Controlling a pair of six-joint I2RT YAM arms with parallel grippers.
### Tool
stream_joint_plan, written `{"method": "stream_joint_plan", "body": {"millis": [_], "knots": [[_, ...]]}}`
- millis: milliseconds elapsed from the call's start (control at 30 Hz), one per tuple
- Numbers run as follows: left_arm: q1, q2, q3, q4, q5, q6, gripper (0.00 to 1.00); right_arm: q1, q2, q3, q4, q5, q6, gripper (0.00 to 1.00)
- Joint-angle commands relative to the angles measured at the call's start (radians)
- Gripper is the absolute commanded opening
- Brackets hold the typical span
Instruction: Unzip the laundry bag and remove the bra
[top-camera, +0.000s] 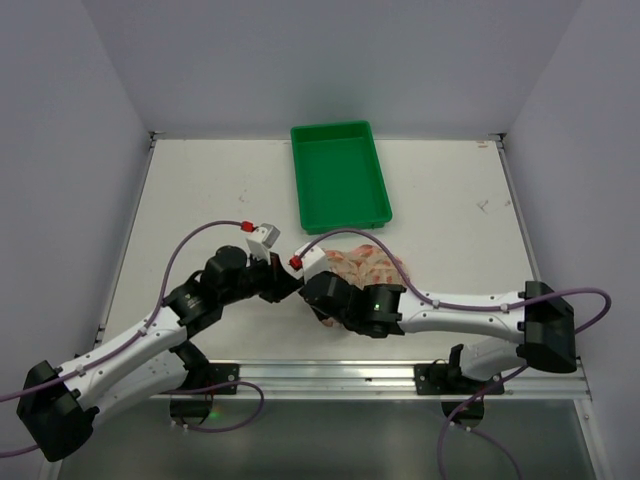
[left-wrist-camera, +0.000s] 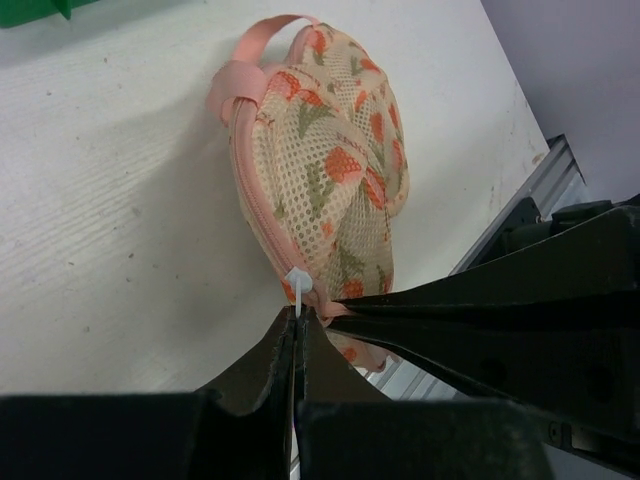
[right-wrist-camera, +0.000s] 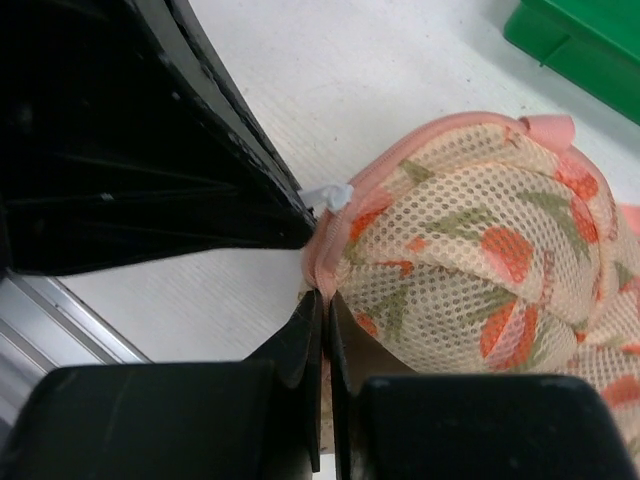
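Observation:
The laundry bag (top-camera: 368, 266) lies near the table's front edge, pink-edged mesh printed with orange flowers. In the left wrist view it (left-wrist-camera: 330, 170) stands on edge with its pink loop on top. My left gripper (left-wrist-camera: 297, 322) is shut on the white zipper pull (left-wrist-camera: 297, 283) at the bag's near end. Right beside it, my right gripper (right-wrist-camera: 326, 305) is shut on the bag's pink zipper edging (right-wrist-camera: 330, 255). From above, both grippers meet at the bag's left end (top-camera: 300, 285). The zipper looks closed along the seam. The bra is hidden.
A green plastic tray (top-camera: 340, 175) stands at the back middle of the table, just beyond the bag. The metal rail of the table's front edge (top-camera: 330, 378) runs in front of both grippers. The two arms' fingers nearly touch each other.

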Motion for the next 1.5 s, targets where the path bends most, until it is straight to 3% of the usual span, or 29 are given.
{"method": "stream_joint_plan", "body": {"millis": [0,267,467,533,633,700,733,867,1033,1467], "knots": [[-0.009,-0.017,0.063,0.048,0.017,-0.011,0.0,-0.005,-0.089,-0.045,-0.04,0.008,0.024,0.0],[-0.009,0.014,0.066,0.011,-0.13,-0.019,0.0,-0.005,-0.405,-0.203,-0.068,-0.238,0.015,0.0],[-0.009,0.059,0.067,0.02,-0.14,0.001,0.0,-0.005,-0.525,-0.234,-0.168,-0.269,0.038,0.0],[-0.009,0.083,0.066,0.007,-0.14,0.013,0.0,-0.005,-0.532,-0.24,-0.188,-0.25,0.056,0.1],[-0.009,0.103,0.061,0.008,-0.102,0.009,0.0,-0.003,-0.535,-0.227,-0.189,-0.252,0.069,0.41],[-0.01,0.103,0.054,0.022,-0.077,0.001,0.0,-0.005,-0.519,-0.187,-0.177,-0.252,0.062,0.52],[-0.01,0.103,0.053,0.028,-0.072,-0.002,0.0,-0.003,-0.509,-0.173,-0.172,-0.25,0.058,0.63],[-0.019,0.1,0.064,0.039,-0.048,-0.011,0.0,-0.005,-0.427,-0.069,-0.145,-0.214,0.026,0.75],[-0.044,0.094,0.076,0.04,-0.045,-0.025,0.0,-0.003,-0.246,0.019,-0.094,-0.154,0.006,0.75],[-0.061,0.056,0.078,0.04,-0.022,-0.056,0.0,0.007,-0.031,0.046,-0.013,0.039,0.042,0.75]]}}
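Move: The white zip pull is pinched in the left fingertips. It lies about 2 cm ahead and 2 cm left of the right hand, roughly level with it. The right fingers are shut on the laundry bag's edge beside it, some 2 cm back and 2 cm right of the left hand. From the right hand the bag's body sags about 11 cm right, 6 cm ahead and 7 cm below; the green bin is some 35 cm ahead, 8 cm right and 10 cm below. Back, to the right and up, the right hand draws the pinched bag edge away from the zip pull, about 9 cm in all, then dips and opens wide. Still open, it arcs up and over, forward-left, and sinks back around the bag edge beside the pull. The left hand keeps its pinch on the pull, shifting only about 2 cm forward and down and back. ##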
